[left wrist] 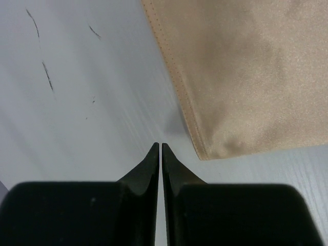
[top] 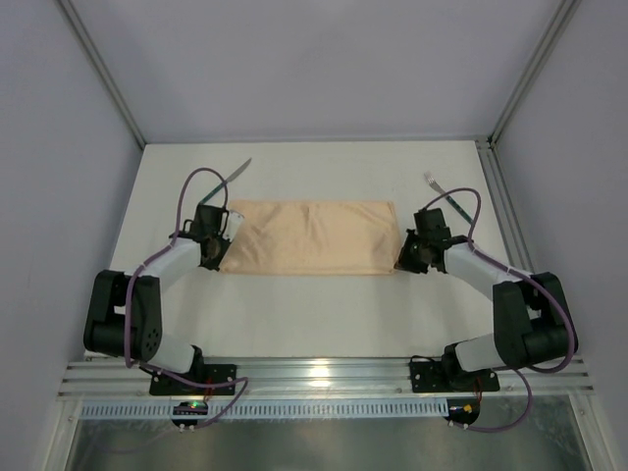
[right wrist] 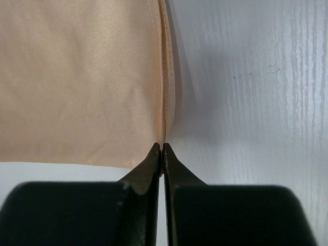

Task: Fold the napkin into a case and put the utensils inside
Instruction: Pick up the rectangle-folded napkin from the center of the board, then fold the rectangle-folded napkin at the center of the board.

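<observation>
The napkin (top: 309, 237) lies flat in the middle of the table as a wide peach-orange rectangle, folded with a doubled hem (right wrist: 166, 77). My right gripper (right wrist: 162, 147) is shut on the napkin's near right corner, with a sliver of cloth pinched between its tips; from above, the right gripper (top: 398, 269) sits at that corner. My left gripper (left wrist: 159, 146) is shut on nothing, its tips on bare table just left of the napkin's (left wrist: 246, 77) near left corner. In the top view the left gripper (top: 216, 260) is beside that corner. The knife (top: 235, 175) lies far left, the fork (top: 446, 196) far right.
The white table (top: 314, 314) is walled by grey panels on the left, the back and the right. An aluminium rail (top: 324, 378) runs along the near edge by the arm bases. Each arm's cable (top: 196, 182) loops over its wrist.
</observation>
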You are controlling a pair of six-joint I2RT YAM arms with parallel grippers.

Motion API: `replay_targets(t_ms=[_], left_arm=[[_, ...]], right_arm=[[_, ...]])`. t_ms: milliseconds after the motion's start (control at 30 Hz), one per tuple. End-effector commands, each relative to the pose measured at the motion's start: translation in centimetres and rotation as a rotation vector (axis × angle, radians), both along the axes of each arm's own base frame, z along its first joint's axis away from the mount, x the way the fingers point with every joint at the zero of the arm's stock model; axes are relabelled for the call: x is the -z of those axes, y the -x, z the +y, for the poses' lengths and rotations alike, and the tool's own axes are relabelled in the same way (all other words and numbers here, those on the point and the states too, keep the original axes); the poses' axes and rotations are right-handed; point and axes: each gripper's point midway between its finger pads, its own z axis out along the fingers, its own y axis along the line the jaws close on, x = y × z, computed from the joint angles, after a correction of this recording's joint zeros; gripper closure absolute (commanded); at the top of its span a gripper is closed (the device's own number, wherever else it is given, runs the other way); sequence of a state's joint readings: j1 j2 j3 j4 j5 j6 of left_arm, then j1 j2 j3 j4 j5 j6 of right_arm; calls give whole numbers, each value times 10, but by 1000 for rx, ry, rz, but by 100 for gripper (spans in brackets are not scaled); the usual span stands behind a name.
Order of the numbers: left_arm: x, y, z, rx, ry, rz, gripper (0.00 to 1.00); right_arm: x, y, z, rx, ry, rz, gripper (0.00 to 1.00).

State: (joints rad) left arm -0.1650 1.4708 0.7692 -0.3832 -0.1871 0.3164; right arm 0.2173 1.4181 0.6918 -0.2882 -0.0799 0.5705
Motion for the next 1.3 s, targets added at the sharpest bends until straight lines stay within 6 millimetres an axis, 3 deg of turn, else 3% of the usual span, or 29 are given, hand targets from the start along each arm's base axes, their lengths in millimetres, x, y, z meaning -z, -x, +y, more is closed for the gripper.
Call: replay_targets(t_ms=[0, 100, 133, 167, 200, 233, 400, 467, 500, 533, 567, 600, 633, 667, 700, 733, 767, 800, 833, 867, 900, 1000, 1067, 1267], left_arm=[[-7, -15, -8, -14, 51, -27, 94], [-2, -14, -9, -20, 54, -9, 94], [0, -13, -9, -20, 54, 0, 94], [1, -12, -10, -18, 55, 10, 94], [2, -10, -10, -18, 57, 15, 94], [2, -9, -10, -15, 59, 16, 94], [9, 0, -15, -11, 95, 52, 92], [14, 4, -16, -11, 108, 80, 91], [16, 6, -15, -19, 109, 95, 91], [15, 4, -13, -27, 112, 95, 92], [16, 4, -14, -33, 120, 103, 92], [17, 4, -12, -41, 122, 111, 92], [16, 2, -10, -53, 134, 110, 92], [17, 2, -9, -63, 142, 121, 92], [18, 2, -8, -71, 149, 125, 92], [17, 1, -7, -79, 159, 134, 92], [18, 2, -6, -85, 162, 141, 92], [20, 3, -5, -90, 167, 151, 92], [20, 4, -6, -87, 175, 161, 92], [19, 3, -13, -73, 210, 167, 92], [20, 4, -17, -67, 226, 178, 91], [22, 5, -21, -70, 247, 207, 91], [23, 5, -22, -79, 263, 216, 91], [21, 3, -23, -93, 283, 210, 93]], right_arm=[[-3, 12, -11, -49, 68, 26, 96], [-11, -1, -5, -103, 145, 11, 96], [-25, -15, 0, -120, 189, -14, 96], [-19, -16, 12, -181, 261, 5, 96], [-39, -37, 28, -209, 273, -51, 96], [-42, -39, 39, -243, 298, -45, 96], [-62, -68, 143, -451, 305, -130, 96], [-66, -72, 174, -505, 288, -152, 96], [-80, -72, 206, -553, 250, -193, 96], [-67, -71, 223, -584, 247, -173, 96], [-67, -69, 239, -612, 233, -179, 96], [-80, -64, 271, -659, 190, -221, 96], [-67, -61, 286, -687, 188, -206, 96], [-66, -57, 301, -708, 171, -211, 96], [-80, -54, 326, -735, 130, -255, 96], [-67, -49, 340, -753, 108, -231, 96], [-66, -46, 351, -773, 95, -234, 96], [-80, -47, 362, -787, 82, -254, 96], [-81, -44, 370, -810, 102, -263, 96], [-70, -42, 374, -822, 119, -242, 96], [-82, -46, 380, -821, 102, -264, 96], [-94, -45, 393, -822, 38, -288, 96], [-100, -35, 403, -828, -45, -264, 96], [-78, -11, 427, -817, -246, -169, 96]])
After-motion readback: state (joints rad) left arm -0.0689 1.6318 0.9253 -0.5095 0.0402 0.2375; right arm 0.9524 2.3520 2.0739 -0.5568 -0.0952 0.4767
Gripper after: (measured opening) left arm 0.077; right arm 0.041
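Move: Pinched already in the right fingers is the napkin's near right corner; its near left corner lies about 45 cm to the left, level in reach and 2 cm lower. The napkin's middle is some 22 cm left and 11 cm farther out, the knife roughly 47 cm left and 28 cm out. For the left hand, that near left corner is about 3 cm to the right and 2 cm below, with the knife some 28 cm ahead. Sweeping some 40 cm left, the right arm carries the pinched napkin corner towards the near left corner, arcing forward and up about 7 cm on the way, then coming part of the way back; the hand turns some 45 degrees counter-clockwise and keeps its pinch. The left hand, fingers shut, sinks 1.5 cm and edges right onto the napkin's left border beside that corner. ##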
